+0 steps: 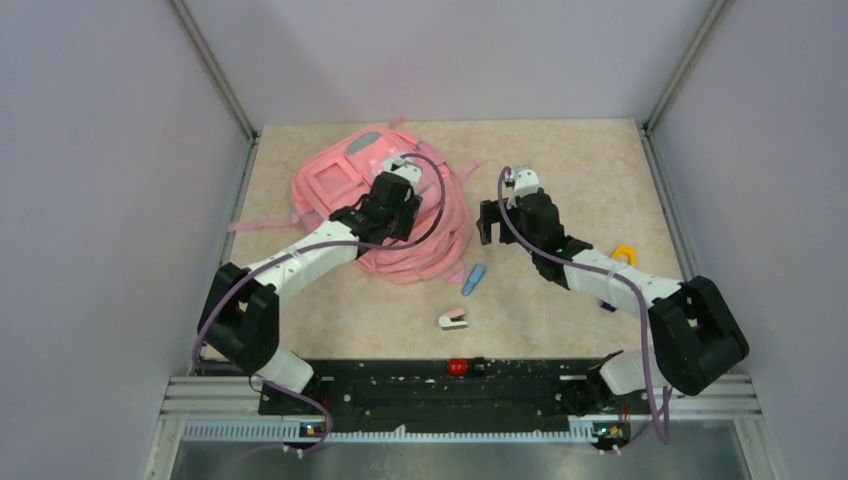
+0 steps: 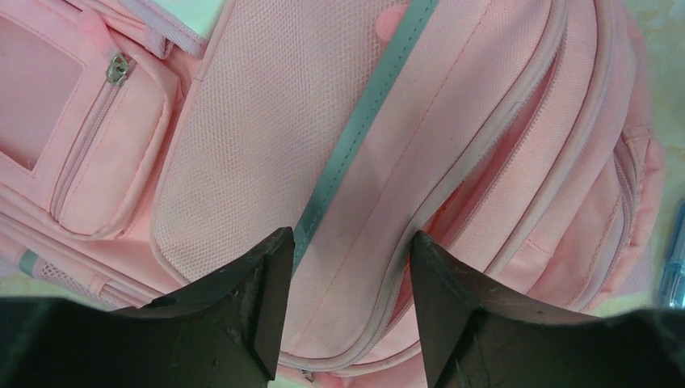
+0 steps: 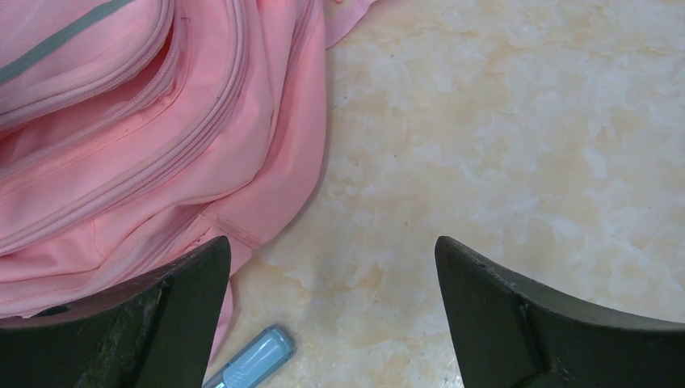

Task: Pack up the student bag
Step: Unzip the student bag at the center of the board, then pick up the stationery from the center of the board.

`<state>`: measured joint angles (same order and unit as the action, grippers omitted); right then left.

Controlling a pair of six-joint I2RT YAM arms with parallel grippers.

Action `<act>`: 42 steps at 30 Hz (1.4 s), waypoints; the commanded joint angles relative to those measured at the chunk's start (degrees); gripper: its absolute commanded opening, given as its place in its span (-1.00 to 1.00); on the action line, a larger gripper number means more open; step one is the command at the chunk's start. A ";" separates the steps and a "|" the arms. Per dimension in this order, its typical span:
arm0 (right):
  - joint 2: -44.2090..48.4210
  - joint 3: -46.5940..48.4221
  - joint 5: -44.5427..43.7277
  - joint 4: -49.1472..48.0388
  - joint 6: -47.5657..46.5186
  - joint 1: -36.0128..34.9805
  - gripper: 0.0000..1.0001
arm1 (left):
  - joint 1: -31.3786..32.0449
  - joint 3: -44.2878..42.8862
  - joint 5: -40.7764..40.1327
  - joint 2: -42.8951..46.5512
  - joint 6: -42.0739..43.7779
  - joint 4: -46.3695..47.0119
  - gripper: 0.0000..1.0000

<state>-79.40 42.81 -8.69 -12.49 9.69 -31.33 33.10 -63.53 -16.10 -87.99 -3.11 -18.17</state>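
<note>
The student bag (image 1: 345,180) is a large pink backpack lying flat at the back left of the table. My left gripper (image 1: 398,203) rests on top of it. In the left wrist view its jaws (image 2: 347,238) straddle a padded pink panel of the bag (image 2: 266,121). One fingertip sits beside the grey stripe and the other in the parted zip seam, and they are closing on the panel. My right gripper (image 1: 492,222) hangs open over bare table just right of the bag (image 3: 161,121), with nothing between its fingers (image 3: 331,242).
A light-blue marker (image 1: 474,278) lies on the table in front of the bag, also visible in the right wrist view (image 3: 250,360). A small white-and-red item (image 1: 453,320) lies nearer the arm bases. A yellow object (image 1: 623,254) sits by the right arm. Walls enclose the table.
</note>
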 commanded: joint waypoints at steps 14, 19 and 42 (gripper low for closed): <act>0.15 5.89 0.41 8.93 3.45 0.21 0.59 | 3.65 -1.69 -3.94 -5.42 0.42 -0.57 -1.00; 2.11 4.54 2.85 19.28 10.07 -0.05 0.37 | 3.63 -1.36 -3.21 1.84 -2.93 -1.24 -1.00; -10.99 8.91 -10.29 27.10 22.42 -14.71 0.28 | 3.60 1.90 1.73 17.45 -7.17 -0.63 -1.00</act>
<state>-88.44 47.35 -15.53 15.14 30.06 -44.18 36.38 -61.10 -14.94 -74.91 -8.56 -23.90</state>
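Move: The piped edge of the bag's front flap lies nearly between the left fingers, about 3 cm below and 1 cm back and to the right; the pocket with the clear window is on the bag some 9 cm farther out and 13 cm left. For the right gripper, the small blue stick lies about 9 cm back, 3 cm left and 14 cm below; the stapler is some 7 cm nearer the base than the stick and 3 cm left of it. Dip the left gripper about 3 cm onto the flap edge, shut the fingers to pinch the piping, then pull it up some 8 cm and back towards the base, keeping the pinch. Meanwhile bring the right gripper back and down about 10 cm each, drifting slightly left at the end, towards the blue stick, tipping the fingers down nearly 30 degrees and narrowing them to about two thirds open. ##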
